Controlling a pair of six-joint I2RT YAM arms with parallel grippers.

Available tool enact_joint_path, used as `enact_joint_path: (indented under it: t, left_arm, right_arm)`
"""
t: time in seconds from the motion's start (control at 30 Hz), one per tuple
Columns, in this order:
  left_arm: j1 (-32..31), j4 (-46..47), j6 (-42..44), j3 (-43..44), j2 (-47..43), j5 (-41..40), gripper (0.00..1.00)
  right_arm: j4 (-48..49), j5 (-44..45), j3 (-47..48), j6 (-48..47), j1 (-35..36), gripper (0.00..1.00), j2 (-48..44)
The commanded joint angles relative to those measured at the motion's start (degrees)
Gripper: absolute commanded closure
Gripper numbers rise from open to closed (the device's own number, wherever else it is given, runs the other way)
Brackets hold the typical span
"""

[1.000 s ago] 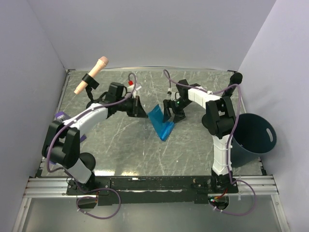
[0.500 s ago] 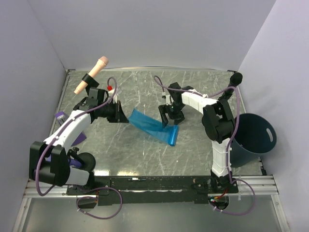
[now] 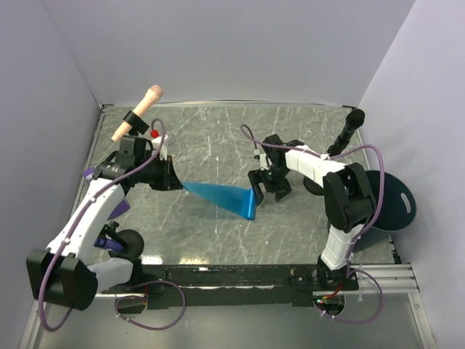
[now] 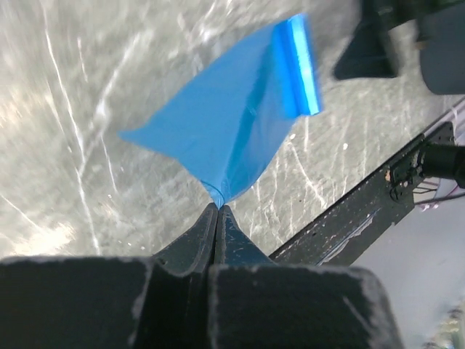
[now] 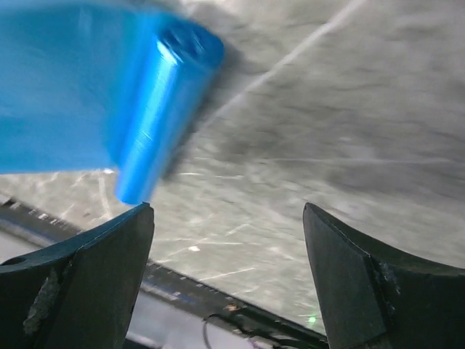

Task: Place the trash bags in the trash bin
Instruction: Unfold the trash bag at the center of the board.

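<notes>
A bright-blue trash bag (image 3: 221,195) stretches as a narrow sheet over the table, ending in a small tight roll (image 3: 253,204). My left gripper (image 3: 179,184) is shut on the sheet's pinched left corner; in the left wrist view the film (image 4: 232,131) fans out from the closed fingertips of that gripper (image 4: 217,208). My right gripper (image 3: 270,190) stands open just right of the roll. In the right wrist view the roll (image 5: 156,109) lies beyond the left fingertip, and nothing sits inside the gripper (image 5: 229,209). The dark trash bin (image 3: 396,207) sits at the right edge, partly hidden by the right arm.
A beige-headed microphone (image 3: 138,113) on a stand rises at the back left, and a black microphone (image 3: 348,129) at the back right. A round black stand base (image 3: 125,241) sits near the left arm's base. The black front rail (image 3: 240,276) borders the table.
My left gripper has pulled leftward with the bag's corner, drawing the sheet out longer. The roll stayed about where it was. My right gripper has moved slightly right and down, with its jaws wider.
</notes>
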Motion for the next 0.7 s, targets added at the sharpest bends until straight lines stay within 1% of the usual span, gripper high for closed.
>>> enact_joint_path:
  t: [0.0,0.1,0.23,0.3,0.5,0.67]
  left_arm:
    - [0.17,-4.51,5.22,5.26,-3.21,1.87,0.99]
    - [0.17,-5.92,7.60,7.02,-4.09,2.39,0.99]
    - [0.17,-7.06,9.45,9.83,-4.36,3.36,0.99]
    - [0.25,-7.68,12.08,11.58,-4.09,3.36,0.99]
    - [0.34,-10.58,15.60,20.98,-2.34,6.60,0.99]
    - [0.34,-12.86,16.74,25.65,-1.89,7.05,0.99]
  right_arm:
    - [1.64,-7.80,2.16,1.35,0.93,0.11,1.95]
    - [1.28,-10.00,6.99,0.82,1.11,0.11,5.56]
    - [1.63,-18.86,11.66,1.88,0.67,0.11,9.52]
    - [1.81,-21.42,13.15,2.32,1.02,0.12,10.84]
    - [1.11,-18.97,15.36,4.07,2.95,0.11,13.30]
    - [1.90,-19.85,15.45,5.83,3.74,0.10,14.97]
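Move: My left hand holds the bag's free edge. The blue trash bag's roll lies roughly 24 cm to its right, about 2 cm farther out and some 15 cm lower; the microphone stand's foot is some 14 cm left of the hand and 17 cm farther out. From my open right hand the roll is about 7 cm to the left, 1 cm back and a little below, while the black stand's foot is about 16 cm right and 8 cm ahead. I keep the bag's edge pinched in my shut left fingers and lift them about 13 cm almost straight up, easing midway, while they tip up towards level by some 20 degrees and turn a little clockwise. My right hand, still wide open, follows the roll about 8 cm to the left, its fingertips swinging over to the left as well. ##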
